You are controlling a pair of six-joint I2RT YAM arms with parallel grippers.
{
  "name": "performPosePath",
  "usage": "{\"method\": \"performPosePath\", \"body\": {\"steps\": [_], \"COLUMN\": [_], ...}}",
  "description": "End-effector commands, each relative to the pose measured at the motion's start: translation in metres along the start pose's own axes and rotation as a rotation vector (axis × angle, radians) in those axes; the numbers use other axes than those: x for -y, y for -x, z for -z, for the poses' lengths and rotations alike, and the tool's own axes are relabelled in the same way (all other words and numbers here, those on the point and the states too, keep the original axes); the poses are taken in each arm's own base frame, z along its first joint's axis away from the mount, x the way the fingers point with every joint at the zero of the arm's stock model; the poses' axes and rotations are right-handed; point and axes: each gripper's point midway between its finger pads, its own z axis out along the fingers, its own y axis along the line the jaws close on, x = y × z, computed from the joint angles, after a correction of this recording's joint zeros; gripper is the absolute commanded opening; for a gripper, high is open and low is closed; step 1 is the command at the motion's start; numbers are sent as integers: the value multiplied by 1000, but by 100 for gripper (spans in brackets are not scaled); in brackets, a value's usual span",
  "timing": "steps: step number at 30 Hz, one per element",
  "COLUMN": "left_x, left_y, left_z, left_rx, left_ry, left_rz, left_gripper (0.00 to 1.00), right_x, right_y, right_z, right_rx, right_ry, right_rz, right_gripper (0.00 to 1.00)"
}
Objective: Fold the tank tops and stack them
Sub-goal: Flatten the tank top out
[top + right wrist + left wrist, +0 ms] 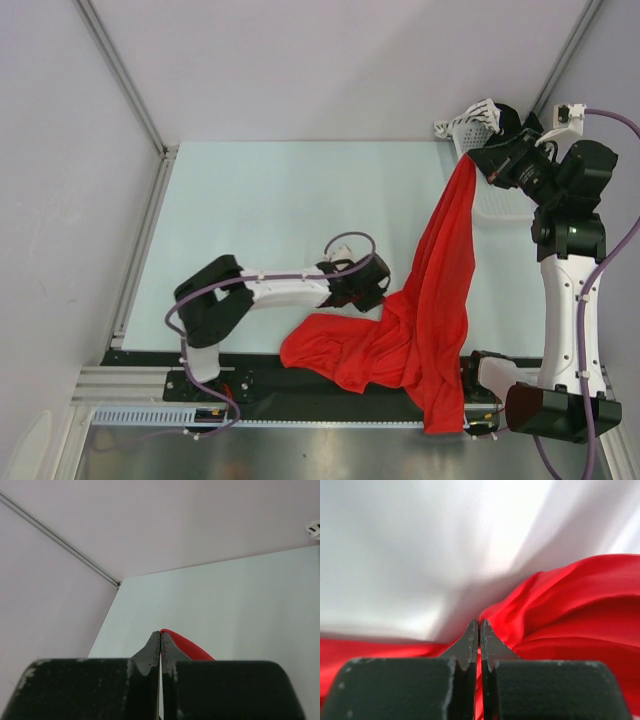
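Observation:
One bright red tank top (pixel 430 300) hangs in a long band from the back right down to a crumpled heap at the table's near edge. My right gripper (pixel 487 172) is raised beside the basket and shut on the top's upper end; its wrist view shows red cloth (pixel 187 647) pinched at the fingertips (pixel 166 642). Low over the table, my left gripper (pixel 383 295) is shut on the heap's back edge, near its middle, with red fabric (pixel 560 610) between and around its closed jaws.
A white mesh basket (pixel 470 125) stands at the back right corner, partly behind the right arm. Part of the red cloth drapes over the near table edge onto the black rail (pixel 300 395). Walls close in the left, back and right.

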Motion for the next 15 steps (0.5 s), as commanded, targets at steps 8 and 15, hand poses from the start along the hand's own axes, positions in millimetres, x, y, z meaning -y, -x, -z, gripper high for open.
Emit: {"method": "performPosePath", "body": {"steps": [8, 15], "left_x": [46, 70], "left_y": [209, 327], "left_z": [130, 239], "left_rx": [363, 563], "left_ry": [-300, -400], "left_rz": [-197, -383], "left_gripper": [0, 0], "right_x": [-21, -30], "right_y": [16, 51], "right_z": [-15, -46], "right_rx": [22, 13], "right_ry": [168, 239], "right_rz": [-59, -49], "right_gripper": [0, 0]}}
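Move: The left fingers hold one corner of the tank top low over the table. The other corner, held up in the right gripper, lies about 13 cm ahead of the left hand, 16 cm to its right and some 38 cm higher; the bunched cloth lies roughly 12 cm back, 9 cm left and 4 cm below. From the right hand, the left-held corner is 13 cm back, 16 cm left and 38 cm down, and the white basket about 22 cm ahead, 24 cm right and 37 cm below. Keeping its corner pinched in shut fingers, the left hand sweeps fast up, left and forward, roughly 20 cm in each direction, lifting the cloth off the bunch and drawing its edge out sideways from the right-held corner, while the wrist tips the steeply down-pointing fingers up by about 35 degrees. The right hand keeps its own corner high and, mostly late on, eases about 5 cm forward, rolling its left side up and turning slightly counter-clockwise. ##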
